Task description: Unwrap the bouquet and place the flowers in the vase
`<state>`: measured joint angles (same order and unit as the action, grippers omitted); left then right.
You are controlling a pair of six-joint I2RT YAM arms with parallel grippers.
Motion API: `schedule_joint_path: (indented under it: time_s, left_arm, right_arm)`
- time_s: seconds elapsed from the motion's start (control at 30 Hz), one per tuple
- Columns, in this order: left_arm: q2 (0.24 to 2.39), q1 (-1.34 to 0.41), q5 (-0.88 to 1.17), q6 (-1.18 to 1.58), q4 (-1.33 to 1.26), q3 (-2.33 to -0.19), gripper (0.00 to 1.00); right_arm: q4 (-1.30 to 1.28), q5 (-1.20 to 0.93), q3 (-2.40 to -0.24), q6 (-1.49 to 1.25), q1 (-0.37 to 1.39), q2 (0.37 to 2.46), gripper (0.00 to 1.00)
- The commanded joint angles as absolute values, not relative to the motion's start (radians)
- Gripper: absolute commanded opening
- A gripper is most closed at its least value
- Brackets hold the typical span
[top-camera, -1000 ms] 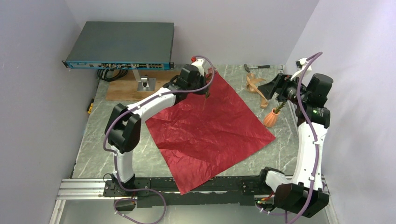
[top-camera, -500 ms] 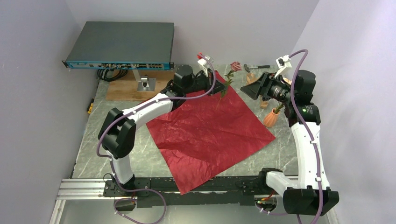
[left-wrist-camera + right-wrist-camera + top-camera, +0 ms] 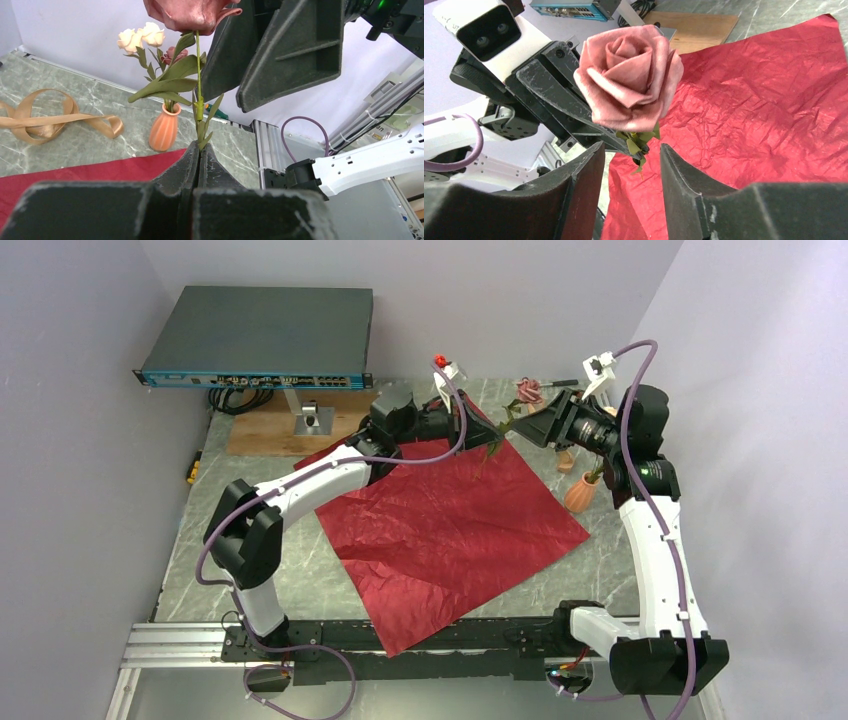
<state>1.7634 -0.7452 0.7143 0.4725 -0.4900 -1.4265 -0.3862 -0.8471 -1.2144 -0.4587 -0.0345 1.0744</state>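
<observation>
The bouquet's dark red wrapping paper (image 3: 450, 520) lies spread flat on the table. My left gripper (image 3: 200, 147) is shut on the lower stem of a dusky pink rose (image 3: 629, 80), holding it upright in the air over the paper's far corner. My right gripper (image 3: 631, 150) is open, one finger on each side of the stem just below the bloom (image 3: 529, 391), touching neither side. The orange vase (image 3: 164, 131) stands on the marble right of the paper (image 3: 764, 115), with cream and pink flowers (image 3: 142, 37) in it.
A tan ribbon (image 3: 50, 120) lies looped on the marble behind the vase (image 3: 581, 494). A dark network box (image 3: 260, 335) on a stand sits at the back left over a wooden board (image 3: 270, 435). A hammer (image 3: 560, 383) lies at the back edge. Walls close in both sides.
My left arm has raised the rose off the paper and swung it right. My right gripper has come left from above the vase to the stem, its jaws narrowing.
</observation>
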Motion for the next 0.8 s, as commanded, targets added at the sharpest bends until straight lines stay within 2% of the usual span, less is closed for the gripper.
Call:
schedule_joint_path:
  time_s: [0.0, 0.23, 0.33, 0.4, 0.47, 0.5, 0.53, 0.6, 0.63, 0.67, 0.7, 0.77]
  left_arm:
    - [1.724, -0.754, 0.769, 0.437, -0.548, -1.42, 0.0]
    - [1.717, -0.766, 0.783, 0.396, -0.531, -1.42, 0.0]
    - [1.716, -0.769, 0.789, 0.384, -0.52, -1.424, 0.0]
    - [1.714, -0.771, 0.784, 0.373, -0.509, -1.425, 0.0]
    - [1.715, -0.771, 0.777, 0.372, -0.494, -1.429, 0.0]
    - [1.715, -0.771, 0.77, 0.37, -0.481, -1.43, 0.09]
    - [1.715, -0.772, 0.765, 0.369, -0.471, -1.432, 0.25]
    - [1.706, -0.77, 0.731, 0.358, -0.437, -1.427, 0.71]
    - [1.699, -0.769, 0.703, 0.35, -0.422, -1.421, 0.84]
    - [1.69, -0.766, 0.678, 0.34, -0.41, -1.413, 0.94]
    - [1.681, -0.76, 0.656, 0.333, -0.404, -1.403, 0.99]
    - [1.663, -0.744, 0.632, 0.328, -0.397, -1.383, 0.99]
  right_arm:
    - [-0.321, -0.879, -1.213, -0.497, -0.028, 1.078, 0.44]
    - [-0.321, -0.892, -1.218, -0.503, -0.028, 1.083, 0.24]
    - [-0.315, -0.896, -1.216, -0.514, -0.029, 1.083, 0.12]
    - [-0.318, -0.894, -1.215, -0.515, -0.029, 1.08, 0.0]
    - [-0.328, -0.881, -1.217, -0.506, -0.028, 1.076, 0.0]
    - [-0.336, -0.873, -1.219, -0.5, -0.029, 1.072, 0.0]
    - [-0.346, -0.86, -1.223, -0.488, -0.029, 1.069, 0.0]
    - [-0.374, -0.823, -1.233, -0.461, -0.031, 1.057, 0.0]
    - [-0.389, -0.802, -1.238, -0.443, -0.035, 1.048, 0.0]
    - [-0.401, -0.779, -1.241, -0.423, -0.038, 1.038, 0.0]
    - [-0.412, -0.752, -1.24, -0.401, -0.041, 1.024, 0.0]
    - [-0.437, -0.69, -1.235, -0.354, -0.05, 0.999, 0.0]
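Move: The rose stands upright in my shut left hand. Where my half-open right fingers will close, its stem is roughly 3 cm right, 2 cm ahead and 5 cm above my left hand. From my right hand that spot is about 2 cm left and 1 cm ahead, level in height. The vase sits some 17 cm right of my right hand, hardly farther out and 29 cm below; the ribbon lies 17 cm ahead, 9 cm right and 34 cm down. I hand the rose over in mid-air: my right hand stays nearly in place and shuts its fingers on the stem above my left grip. Meanwhile my left hand, still pinching, eases back about 1.5 cm, then springs wide open and lets go, starting forward and down by about 1 cm. My right hand, keeping its pinch, drifts about 1 cm right at the end. ##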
